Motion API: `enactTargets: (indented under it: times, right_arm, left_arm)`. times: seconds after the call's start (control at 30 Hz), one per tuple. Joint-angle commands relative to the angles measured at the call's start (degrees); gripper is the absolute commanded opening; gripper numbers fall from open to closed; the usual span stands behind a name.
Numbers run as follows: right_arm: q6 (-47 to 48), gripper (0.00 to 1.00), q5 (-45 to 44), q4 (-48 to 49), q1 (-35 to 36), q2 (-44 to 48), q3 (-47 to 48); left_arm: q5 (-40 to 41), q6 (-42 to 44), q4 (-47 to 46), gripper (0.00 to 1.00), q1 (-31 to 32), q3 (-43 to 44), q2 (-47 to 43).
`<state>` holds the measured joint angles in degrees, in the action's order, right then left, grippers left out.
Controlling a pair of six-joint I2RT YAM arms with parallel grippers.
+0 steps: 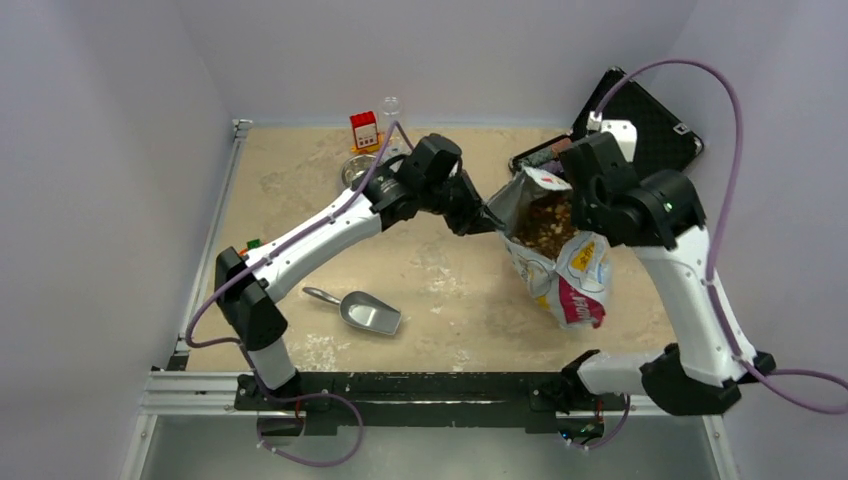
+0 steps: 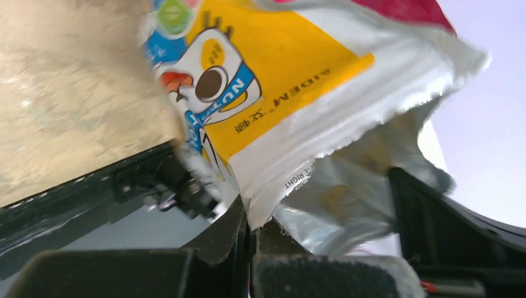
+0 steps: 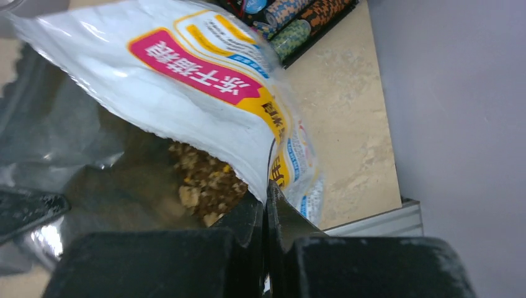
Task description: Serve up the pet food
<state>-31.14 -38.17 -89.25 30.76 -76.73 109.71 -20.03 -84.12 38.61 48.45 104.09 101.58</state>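
The printed food bag (image 1: 575, 275) stands right of centre with its mouth pulled wide, and brown pet food (image 1: 545, 225) shows inside it. My left gripper (image 1: 484, 221) is shut on the left rim of the bag (image 2: 291, 133), pinching the torn foil edge. On the opposite side, my right gripper (image 1: 583, 212) is shut on the right rim of the bag (image 3: 205, 99), and the pet food (image 3: 205, 180) lies just beyond its fingers. A metal scoop (image 1: 362, 310) lies flat on the table, below my left arm and apart from both grippers.
A metal bowl (image 1: 357, 170) sits at the back left beside a small red-and-white box (image 1: 365, 130) and a clear glass (image 1: 390, 108). An open black case (image 1: 640, 125) with rows of poker chips (image 3: 298, 18) stands at the back right, behind the bag.
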Motion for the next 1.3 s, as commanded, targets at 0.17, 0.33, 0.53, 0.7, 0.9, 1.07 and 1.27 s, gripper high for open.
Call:
enactTargets:
  times: [0.17,0.33,0.53,0.7,0.9,1.07,1.27]
  right_arm:
    - [0.37,0.00,12.06,28.68,18.44,7.25,-30.99]
    - [-3.49,0.00,8.88,26.98,27.17,1.70,-34.27]
    - [1.16,0.00,10.23,31.78,27.19,7.82,-38.38]
    - [3.05,0.00,11.80,34.79,27.16,11.99,-43.06]
    - [11.06,0.00,18.53,43.62,27.24,22.33,-49.50]
    - [19.43,0.00,28.41,52.44,27.24,33.22,-55.70]
    - [20.24,0.00,37.38,50.49,27.24,31.59,-54.17]
  left_arm:
    - [-0.99,19.42,-2.26,0.00,-2.83,-30.63,-11.91]
    - [4.84,31.17,6.34,0.18,-4.06,-32.33,-16.32]
    - [9.76,35.46,11.94,0.55,-4.06,-31.67,-24.92]
    - [10.19,35.44,13.19,0.58,-4.15,-36.34,-31.50]
    - [13.86,31.74,9.90,0.47,-5.14,-39.07,-34.12]
    - [13.84,24.26,7.20,0.43,-9.66,-43.04,-34.81]
    - [7.03,12.88,-1.21,0.54,-11.02,-49.61,-29.36]
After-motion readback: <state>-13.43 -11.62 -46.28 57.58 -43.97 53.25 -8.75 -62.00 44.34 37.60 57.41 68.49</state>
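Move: Both hands already pinch the opened pet food bag's rim, its body hanging towards the bases. The bare table patch where it is taken lies about 12 cm back, 11 to the right and 28 below the left hand; from the right hand, some 11 cm back, 8 left and 32 below. The scoop lies roughly 26 cm left of the left hand, 7 back and 29 below; the bowls stand 25 ahead, 15 left and 28 below it. Together both hands swing the bag down and to the left, some 17 cm down and slightly back; the left fingers then open to about half, come free of the rim, and that hand rises, goes on left towards the scoop and sinks again, about 20 cm left in all. The right hand stays shut on its corner of the rim, eases up a little and draws farther back, turning nearly 60 degrees counter-clockwise and so swinging the bag's mouth round to the left. ##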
